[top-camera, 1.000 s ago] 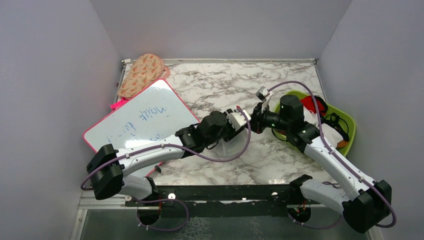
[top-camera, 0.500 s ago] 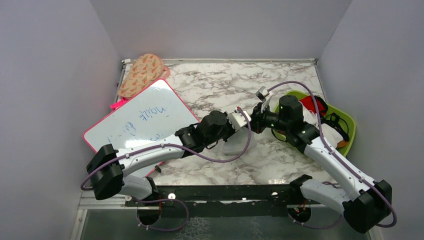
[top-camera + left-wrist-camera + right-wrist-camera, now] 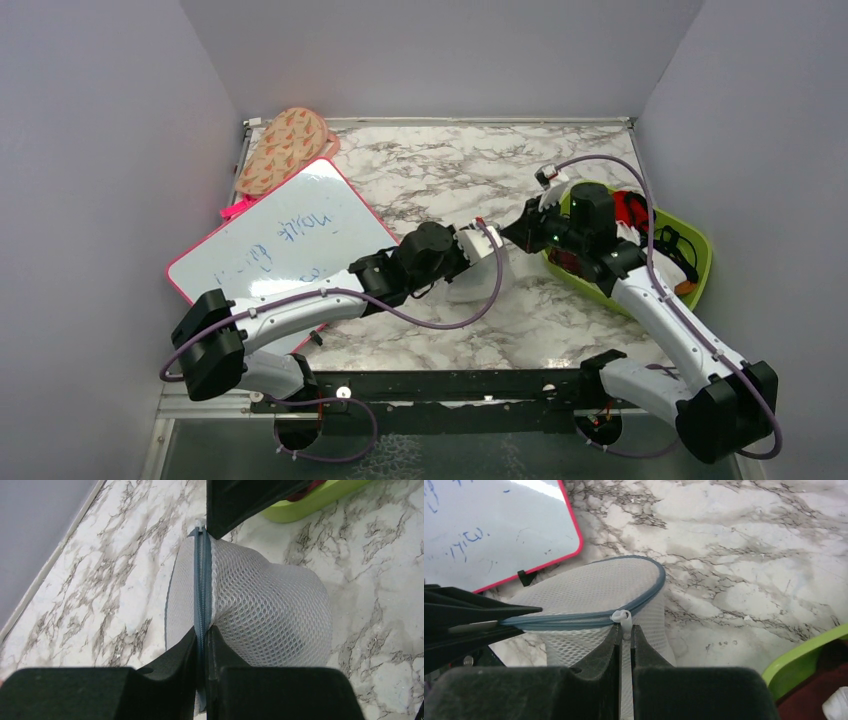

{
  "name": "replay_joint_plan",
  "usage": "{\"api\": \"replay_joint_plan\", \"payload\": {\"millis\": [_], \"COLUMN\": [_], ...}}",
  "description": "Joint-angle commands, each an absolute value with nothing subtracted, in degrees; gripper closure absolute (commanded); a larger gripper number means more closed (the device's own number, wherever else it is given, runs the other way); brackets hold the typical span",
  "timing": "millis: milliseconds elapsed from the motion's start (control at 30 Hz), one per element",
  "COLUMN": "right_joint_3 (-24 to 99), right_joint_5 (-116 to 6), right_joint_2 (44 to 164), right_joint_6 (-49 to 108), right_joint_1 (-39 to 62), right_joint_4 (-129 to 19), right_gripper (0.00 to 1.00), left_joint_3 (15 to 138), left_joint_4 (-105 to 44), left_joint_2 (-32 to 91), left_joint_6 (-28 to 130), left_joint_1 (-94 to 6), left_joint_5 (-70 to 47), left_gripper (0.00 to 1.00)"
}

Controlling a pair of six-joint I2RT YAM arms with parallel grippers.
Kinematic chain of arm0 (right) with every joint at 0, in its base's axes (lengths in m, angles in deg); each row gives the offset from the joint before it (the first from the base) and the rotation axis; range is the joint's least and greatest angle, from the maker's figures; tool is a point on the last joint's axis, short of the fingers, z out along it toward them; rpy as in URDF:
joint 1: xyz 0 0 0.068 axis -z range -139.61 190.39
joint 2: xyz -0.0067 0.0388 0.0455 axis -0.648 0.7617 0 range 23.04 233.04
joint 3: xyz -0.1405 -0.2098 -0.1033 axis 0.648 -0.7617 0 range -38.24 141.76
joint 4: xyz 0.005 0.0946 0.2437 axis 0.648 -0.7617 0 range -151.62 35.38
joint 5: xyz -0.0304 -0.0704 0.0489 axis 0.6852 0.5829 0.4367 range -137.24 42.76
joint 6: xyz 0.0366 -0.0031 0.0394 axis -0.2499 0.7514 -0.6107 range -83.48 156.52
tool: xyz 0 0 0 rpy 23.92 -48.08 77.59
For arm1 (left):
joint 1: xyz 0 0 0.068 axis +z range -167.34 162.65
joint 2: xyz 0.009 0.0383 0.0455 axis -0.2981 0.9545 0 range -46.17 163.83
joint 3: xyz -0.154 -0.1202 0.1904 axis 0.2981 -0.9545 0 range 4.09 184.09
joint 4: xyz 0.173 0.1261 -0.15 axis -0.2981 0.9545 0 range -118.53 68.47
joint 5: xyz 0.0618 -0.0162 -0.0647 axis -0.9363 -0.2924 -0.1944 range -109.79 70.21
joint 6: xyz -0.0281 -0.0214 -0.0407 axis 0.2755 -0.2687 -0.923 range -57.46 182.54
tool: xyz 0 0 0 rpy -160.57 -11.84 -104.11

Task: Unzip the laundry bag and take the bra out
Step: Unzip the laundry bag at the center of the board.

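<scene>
The laundry bag (image 3: 478, 285) is a white mesh drum with a grey-blue zipper line, held above the marble between the arms. It shows large in the left wrist view (image 3: 270, 615) and in the right wrist view (image 3: 599, 587). My left gripper (image 3: 202, 635) is shut on the bag's zipper seam (image 3: 202, 580). My right gripper (image 3: 625, 632) is shut on the white zipper pull (image 3: 622, 617) near the left gripper. In the top view the left gripper (image 3: 490, 245) and right gripper (image 3: 515, 232) nearly meet. The bra is hidden.
A lime-green tray (image 3: 690, 262) with dark red and white cloth stands at the right, its edge also in the right wrist view (image 3: 804, 655). A pink-framed whiteboard (image 3: 280, 235) lies at the left, with a patterned oven mitt (image 3: 282, 148) behind it.
My right arm has drawn back to the right towards the green tray. The bag now shows more below the left gripper. The left arm has hardly moved.
</scene>
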State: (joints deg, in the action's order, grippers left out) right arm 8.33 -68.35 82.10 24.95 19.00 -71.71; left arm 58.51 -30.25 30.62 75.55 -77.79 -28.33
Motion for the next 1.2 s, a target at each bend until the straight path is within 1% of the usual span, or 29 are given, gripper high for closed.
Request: {"api": "replay_joint_plan", "payload": {"millis": [0, 67, 167, 233, 333, 467, 667, 800, 833, 900, 933, 967, 1167], "right_joint_3": [8.5, 8.6, 8.8, 8.6, 8.0, 7.7, 8.1, 8.0, 8.0, 7.9, 7.9, 7.8, 7.5], "right_joint_5": [-69.0, -71.2, -79.3, -80.1, -80.5, -80.7, -80.4, -79.7, -79.5, -79.0, -78.8, -78.7, -78.4], "right_joint_2": [82.9, 82.9, 81.9, 81.1, 80.4, 80.3, 80.4, 80.5, 80.5, 80.6, 80.7, 80.8, 81.1], "right_joint_6": [23.2, 23.6, 27.2, 27.7, 28.7, 29.2, 29.6, 30.0, 30.1, 30.1, 30.1, 30.2, 30.4], "right_joint_1": [22.6, 22.7, 22.5, 22.0, 20.9, 18.4, 16.6, 14.5, 14.1, 13.5, 13.4, 13.3, 13.2], "right_joint_4": [-70.6, -69.5, -68.1, -68.3, -68.5, -68.3, -68.6, -68.6, -68.5, -68.6, -68.5, -68.5, -68.3], "right_gripper": [0.99, 0.99, 0.99, 0.99, 0.99, 0.99, 0.99, 0.99, 0.99, 0.99, 0.99, 0.99, 0.99], "left_joint_3": [57.6, 58.3, 59.6, 60.5, 61.5, 60.8, 59.5, 59.0, 59.3, 60.0, 60.2, 60.2, 58.9], "left_joint_4": [-31.2, -30.5, -29.0, -28.1, -26.8, -27.6, -29.5, -31.1, -30.8, -30.1, -29.8, -29.8, -30.9], "left_joint_2": [28.7, 29.5, 31.1, 32.1, 32.7, 31.9, 29.3, 28.9, 29.1, 29.8, 29.9, 29.8, 26.1], "left_joint_6": [76.3, 75.9, 75.4, 75.0, 75.0, 74.8, 73.0, 70.7, 70.3, 70.0, 69.9, 69.9, 70.8], "left_joint_1": [-77.9, -78.0, -78.0, -77.9, -78.0, -78.1, -78.0, -77.6, -77.4, -77.2, -77.2, -77.1, -77.1], "left_joint_5": [-29.3, -29.0, -28.8, -28.6, -26.5, -24.1, -23.0, -23.9, -24.3, -24.2, -24.1, -23.7, -21.5], "left_gripper": [1.00, 1.00, 1.00, 1.00, 0.82, 0.67, 0.53, 0.51, 0.53, 0.62, 0.64, 0.64, 0.48]}}
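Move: The left fingers are shut on the laundry bag's zip. The zip pull, already pinched by the right fingers, is about 4 cm ahead of them and 5 cm to their right, at nearly the same height. From the right hand, the left-held zip stretch is thus some 4 cm back and 5 cm left, the bag body roughly 6 cm back, 2 cm left and 9 cm below, and the green bin about 26 cm right, level front to back and 11 cm lower. Still pinching the zip pull, the right hand carries it a last centimetre out to the front right, then reverses and brings it back and left towards the left fingers, ending some 5 cm back-left of its start, a little higher and turned about 15 degrees counter-clockwise. The left fingers let go of the zip and open to roughly half as that hand dips 2 cm and rises again, drifting slightly back, staying open around the bag's edge. ##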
